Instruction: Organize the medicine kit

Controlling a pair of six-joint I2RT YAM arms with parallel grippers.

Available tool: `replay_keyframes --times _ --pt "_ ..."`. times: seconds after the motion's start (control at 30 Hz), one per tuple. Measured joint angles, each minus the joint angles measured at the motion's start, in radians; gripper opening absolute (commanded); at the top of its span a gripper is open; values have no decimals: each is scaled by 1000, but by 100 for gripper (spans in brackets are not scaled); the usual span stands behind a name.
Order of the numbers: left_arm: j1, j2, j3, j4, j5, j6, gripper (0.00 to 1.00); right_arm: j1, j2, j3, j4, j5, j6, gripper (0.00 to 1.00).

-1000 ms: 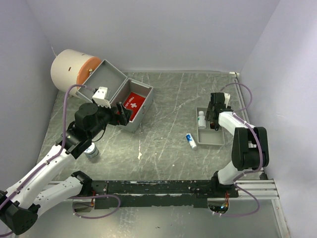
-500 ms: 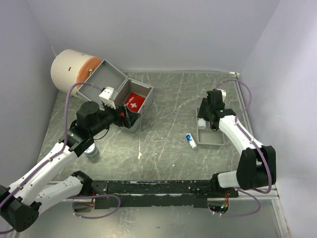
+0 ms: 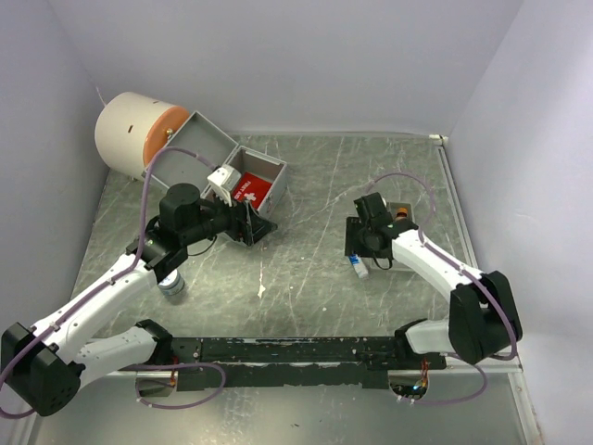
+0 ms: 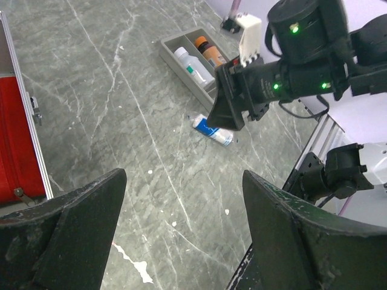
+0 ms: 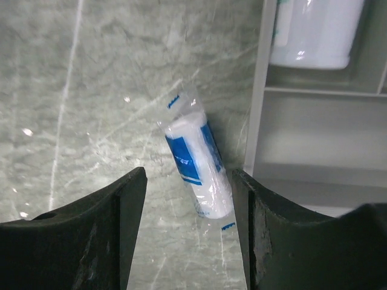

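Note:
The medicine kit's grey case point(image 3: 269, 199) stands open at the back left, its lid point(image 3: 199, 144) raised. A red white-cross pouch point(image 3: 252, 190) lies inside, seen also in the left wrist view as the pouch point(image 4: 15, 145). My left gripper point(image 3: 259, 230) hangs open just in front of the case, nothing between its fingers point(image 4: 78, 223). A blue-and-white wrapped roll point(image 5: 196, 160) lies on the table beside the tray. My right gripper point(image 5: 187, 235) is open directly above the roll, a finger on each side of its near end.
A shallow grey divided tray point(image 5: 314, 133) right of the roll holds a white bottle point(image 4: 192, 65) and an orange-capped bottle point(image 4: 210, 51). A small bottle point(image 3: 171, 286) stands by the left arm. A white drum point(image 3: 130, 130) sits at the back left corner.
The left gripper swung away from the case's inside toward the table's middle. The right gripper moved left from over the tray to above the roll.

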Motion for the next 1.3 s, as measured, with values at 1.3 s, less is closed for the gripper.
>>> replay_keyframes --times 1.3 --pt "0 -96 -1 1 -54 -10 85 125 -85 -13 3 275 395 24"
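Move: Just beneath the right hand, about 6 cm down, 1 cm back and 1 cm to its left, lies the blue-and-white packet on the table. The grey tray's middle is some 6 cm ahead of this hand and 10 cm to its right; in it the white bottle lies roughly 10 cm ahead and 6 cm right, the brown bottle 13 cm ahead and 11 cm right. From the left hand the packet is about 29 cm right, 1 cm ahead and 25 cm below. Sinking about 5 cm and drawing back a couple of centimetres, the right hand straddles the packet with its half-open fingers and pinches it from both sides. It then lifts the packet about 8 cm, easing some 3 cm forward again while turning roughly 20 degrees clockwise and tipping its fingers up a little. The empty left hand rises some 3 cm, fingers still open. ##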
